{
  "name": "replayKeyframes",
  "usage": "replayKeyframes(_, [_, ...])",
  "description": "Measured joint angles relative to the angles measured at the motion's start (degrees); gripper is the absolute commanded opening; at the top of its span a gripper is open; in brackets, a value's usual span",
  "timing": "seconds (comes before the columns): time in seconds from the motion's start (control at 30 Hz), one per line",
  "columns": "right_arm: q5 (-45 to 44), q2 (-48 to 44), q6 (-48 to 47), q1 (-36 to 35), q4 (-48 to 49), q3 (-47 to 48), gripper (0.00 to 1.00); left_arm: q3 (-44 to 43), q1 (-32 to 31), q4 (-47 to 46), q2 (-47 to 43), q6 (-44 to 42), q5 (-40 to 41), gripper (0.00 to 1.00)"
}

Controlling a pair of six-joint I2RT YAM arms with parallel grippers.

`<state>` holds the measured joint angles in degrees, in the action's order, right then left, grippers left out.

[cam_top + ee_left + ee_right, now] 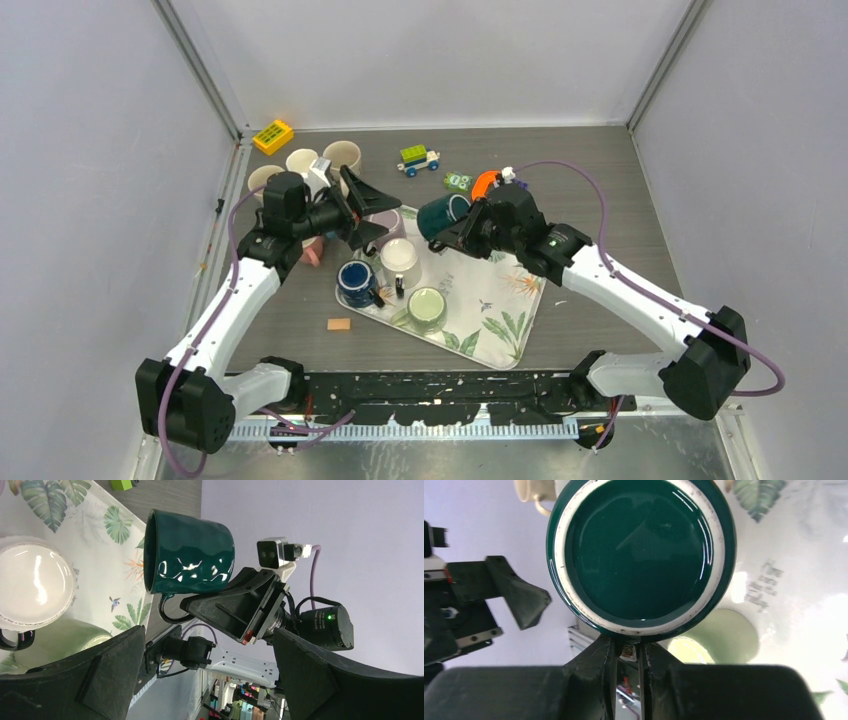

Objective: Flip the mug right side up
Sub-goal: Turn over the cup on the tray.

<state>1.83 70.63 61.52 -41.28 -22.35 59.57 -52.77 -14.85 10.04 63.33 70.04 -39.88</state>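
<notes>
A dark green mug hangs in the air over the far edge of the leaf-print tray, lying on its side. My right gripper is shut on its handle. In the right wrist view the mug's base with its white ring faces the camera, and the gripper pinches the handle just below it. In the left wrist view the mug has its mouth turned left, toward the tray. My left gripper stands wide open and holds nothing, a short way left of the mug.
On the tray stand a blue mug, a white mug and a pale green mug. Cream mugs cluster at the back left by a yellow block. A toy car lies behind, a small tan block in front.
</notes>
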Motion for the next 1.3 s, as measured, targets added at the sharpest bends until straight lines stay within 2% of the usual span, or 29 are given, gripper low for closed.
replayKeyframes(0.43, [9.62, 5.9, 5.99, 1.29, 10.82, 0.0, 0.01, 0.0, 0.0, -0.81, 0.07, 0.07, 0.22, 1.0])
replayKeyframes(1.3, [12.55, 12.41, 14.19, 1.29, 26.36, 1.09, 0.01, 1.55, 0.02, -2.8, -0.15, 1.57, 1.57, 0.96])
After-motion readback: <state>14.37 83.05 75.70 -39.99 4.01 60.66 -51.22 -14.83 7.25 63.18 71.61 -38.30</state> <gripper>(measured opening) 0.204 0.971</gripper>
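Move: The right hand already has the green mug by its handle, the body some 5 cm ahead of its fingertips; the left gripper's open fingers are about 10 cm to its left, 2 cm ahead and 6 cm higher. Below the right hand by some 9 cm, the white mug stands about 8 cm left and 1 cm back, the lilac mug 11 cm left and 6 cm ahead. From the left hand, the green mug's middle is about 9 cm right, 3 cm ahead and 5 cm lower. Still pinching the handle, the right hand carries the green mug about 7 cm left and some 4 cm forward over the tray towards the left gripper, gaining some 3 cm of height, most of it at the very end. On the way the wrist rolls some 20 degrees, left side rising, so the mug's mouth swings upward, while the left hand waits nearly still with its fingers wide open. ##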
